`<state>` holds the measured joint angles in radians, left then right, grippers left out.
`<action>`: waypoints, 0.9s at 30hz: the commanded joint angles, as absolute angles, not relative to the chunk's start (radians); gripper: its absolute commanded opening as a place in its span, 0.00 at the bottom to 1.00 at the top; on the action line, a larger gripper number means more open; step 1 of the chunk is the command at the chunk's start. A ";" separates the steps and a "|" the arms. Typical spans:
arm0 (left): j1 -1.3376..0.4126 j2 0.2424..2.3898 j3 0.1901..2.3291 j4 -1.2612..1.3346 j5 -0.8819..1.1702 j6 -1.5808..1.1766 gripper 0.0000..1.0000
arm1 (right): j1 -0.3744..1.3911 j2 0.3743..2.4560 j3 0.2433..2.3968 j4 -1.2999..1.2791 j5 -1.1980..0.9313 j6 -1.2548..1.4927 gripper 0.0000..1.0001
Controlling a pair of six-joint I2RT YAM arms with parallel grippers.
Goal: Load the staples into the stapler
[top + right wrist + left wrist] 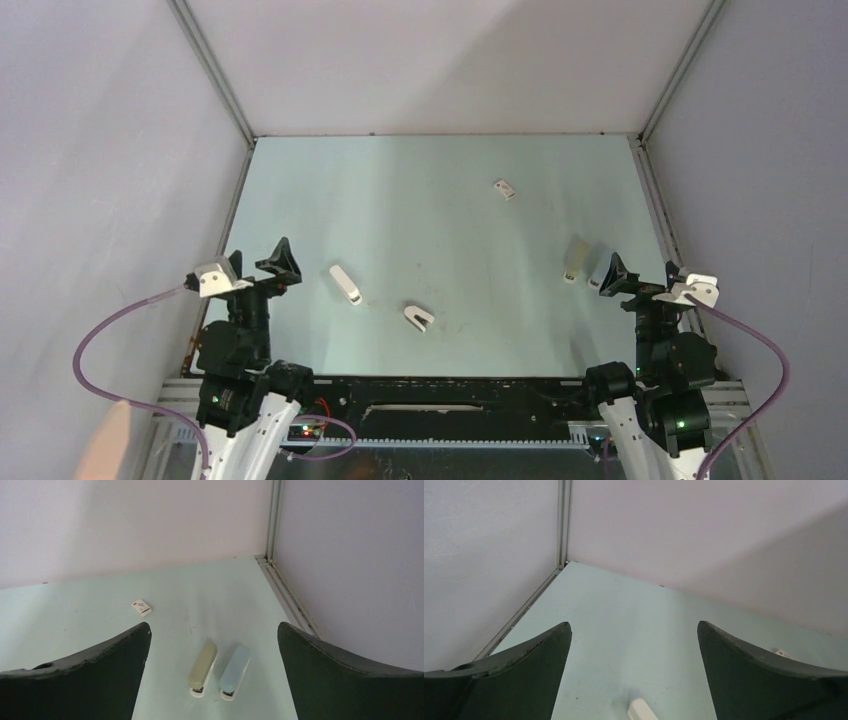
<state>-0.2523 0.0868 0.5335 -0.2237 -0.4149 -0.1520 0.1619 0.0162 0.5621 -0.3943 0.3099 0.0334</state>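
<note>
The staples, a tiny white box with faint red print, lie at the back right of the pale green table. Four staplers are in view. A beige stapler and a pale blue stapler lie side by side just ahead of my right gripper, which is open and empty. A white stapler lies just right of my left gripper, also open and empty. Another white stapler lies nearer the middle front.
Grey walls close the table in at the left, back and right, with metal corner posts. A black rail runs along the front edge between the arm bases.
</note>
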 commanded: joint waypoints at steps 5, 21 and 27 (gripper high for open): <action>-0.281 0.004 0.573 -0.258 -0.566 -0.204 1.00 | 0.157 0.071 0.610 -0.381 0.305 0.034 0.99; -0.450 -0.092 0.583 -0.310 -0.689 -0.197 1.00 | 0.156 0.823 0.910 -0.552 0.039 0.330 0.99; -0.496 -0.100 0.575 -0.302 -0.710 -0.178 1.00 | 0.137 1.066 0.995 -0.591 -0.177 0.473 1.00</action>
<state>-0.4698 0.0051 0.5541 -0.3122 -0.6754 -0.1841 0.1524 0.9710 0.9344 -0.5659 0.0383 0.3565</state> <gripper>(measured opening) 0.996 0.993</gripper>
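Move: Well out from the right hand lies the staples box, roughly 44 cm ahead, 14 cm to its left and 28 cm below. Nearer on the table, some 27 cm down, stand the olive stapler, about 19 cm ahead and 1 cm right, and the blue stapler, about 17 cm ahead and 7 cm right. From the left hand the same box is around 42 cm ahead, 44 cm right and 30 cm below. Reaching out from its raised start, the right hand heads forward about 11 cm, sinking some 8 cm and drifting nearly as far left, towards the staples box with the staplers falling to its right. Its wide-open fingers tip down about 40 degrees from near level while the hand's left side rises and it turns a little counter-clockwise. The empty left hand eases back about 2 cm. ##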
